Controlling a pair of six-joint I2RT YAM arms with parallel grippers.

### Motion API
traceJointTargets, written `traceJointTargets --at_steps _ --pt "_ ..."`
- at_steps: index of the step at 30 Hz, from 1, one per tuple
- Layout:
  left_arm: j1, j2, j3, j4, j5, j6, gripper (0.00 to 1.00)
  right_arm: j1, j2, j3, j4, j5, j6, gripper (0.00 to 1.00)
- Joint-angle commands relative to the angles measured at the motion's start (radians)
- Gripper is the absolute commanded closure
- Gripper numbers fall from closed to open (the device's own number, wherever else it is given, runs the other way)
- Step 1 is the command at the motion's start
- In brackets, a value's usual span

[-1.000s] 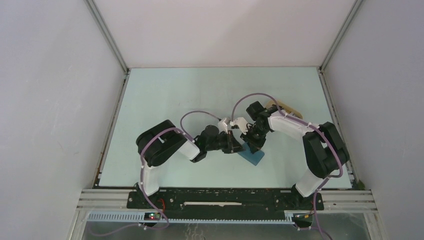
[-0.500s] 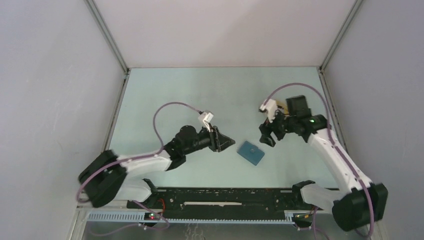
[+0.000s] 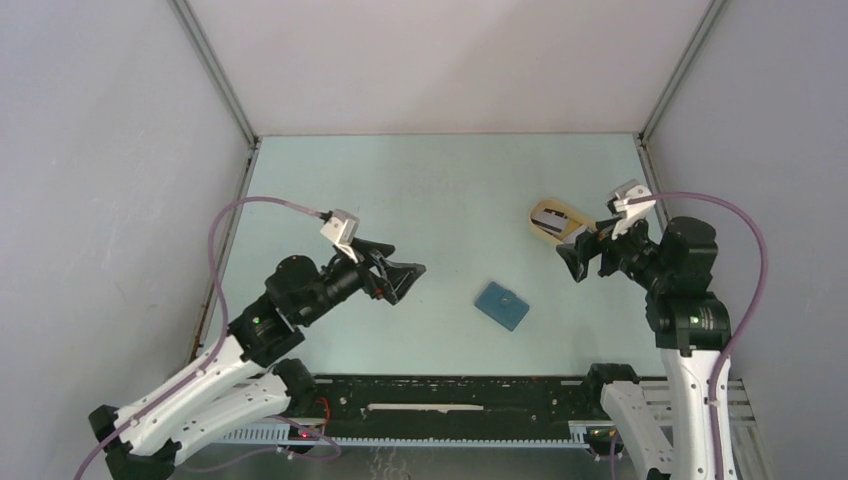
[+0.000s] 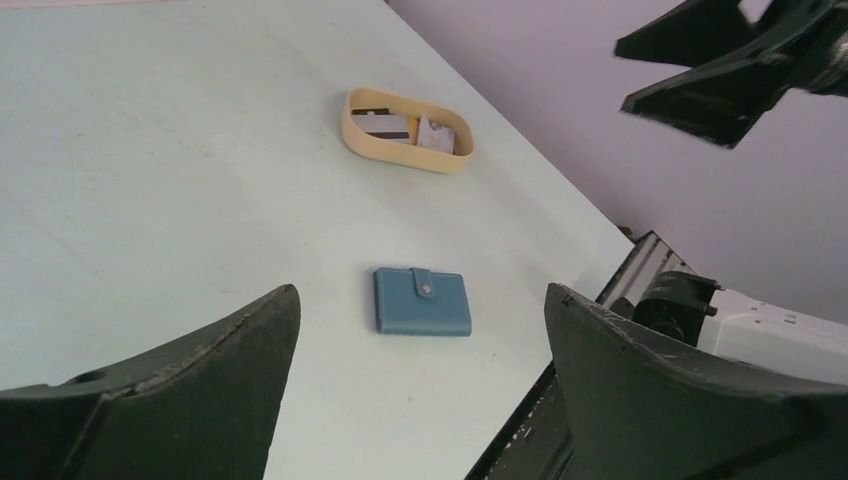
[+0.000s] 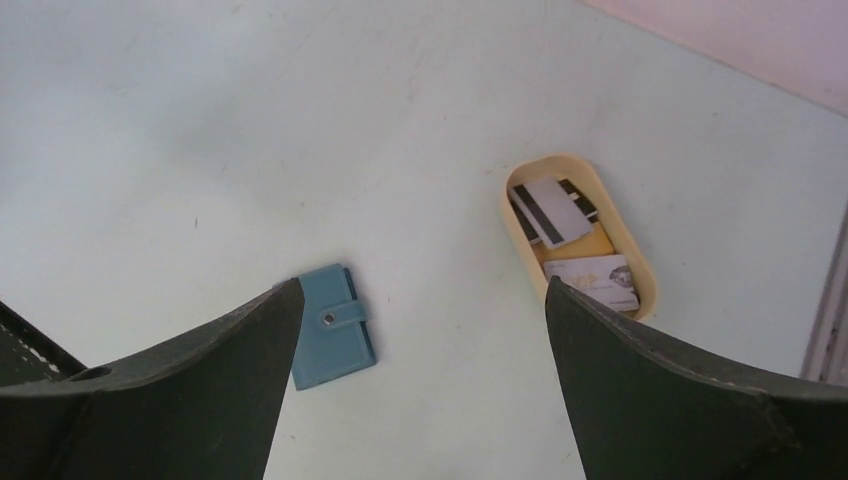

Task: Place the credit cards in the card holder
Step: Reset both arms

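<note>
The card holder [image 3: 502, 305] is a closed blue wallet with a snap tab, lying flat on the pale table between the two arms. It also shows in the left wrist view [image 4: 422, 301] and the right wrist view [image 5: 335, 335]. The credit cards [image 5: 555, 210] lie in a beige oval tray [image 3: 535, 215]; two show dark stripes and one is pale [image 5: 595, 280]. The left wrist view shows the credit cards [image 4: 385, 126] too. My left gripper [image 3: 408, 270] hangs open and empty left of the wallet. My right gripper [image 3: 572, 255] hangs open and empty by the tray.
The tray's rim [image 5: 522, 250] is near the table's right edge, its wall [image 4: 400, 152] facing the wallet. Grey enclosure walls stand on three sides. The black base rail [image 3: 450, 395] runs along the near edge.
Both arms have drawn back from the wallet, the left one leftward and the right one rightward and up. Both grippers have gone from nearly shut to open. The wallet stays put.
</note>
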Motion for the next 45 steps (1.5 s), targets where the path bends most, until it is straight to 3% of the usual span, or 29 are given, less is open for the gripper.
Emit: traceJointTargets --at_steps 1,5,10,25,45 --pt "0.004 -0.069 0.085 -0.218 -0.082 0.043 0.01 -0.006 -0.031 0.111 -0.032 0.016 0.096 0.0" --pt "0.003 -0.168 0.089 -0.24 -0.118 0.035 0.0 -0.009 -0.049 0.146 -0.046 -0.067 0.152 0.0" --pt "0.003 -0.275 0.094 -0.264 -0.129 0.033 0.0 -0.022 -0.048 0.159 -0.001 -0.028 0.287 0.0" --pt "0.003 -0.372 0.131 -0.425 -0.178 0.103 0.0 -0.081 -0.037 0.184 -0.01 -0.206 0.259 0.0" --pt "0.003 -0.426 0.08 -0.434 -0.195 0.108 0.0 -0.115 -0.069 0.152 -0.004 -0.223 0.237 0.0"
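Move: The closed card holder lies on the table below me: from my left hand about 19 cm to the right, only some 2 cm ahead and 27 cm down. From my right hand the card holder is roughly 12 cm to the left, 2 cm back and 27 cm down, while the card tray sits about 18 cm ahead of that hand, 3 cm to its right and some 26 cm below. With both grippers already empty and wide open, I keep backing off from the card holder. My left hand swings about 10 cm left, drawing back and rising a little, quickly at first and then easing out, and turns some 10 degrees counter-clockwise. My right hand climbs about 7 cm while drawing back, its left side rolling up. I touch nothing. ##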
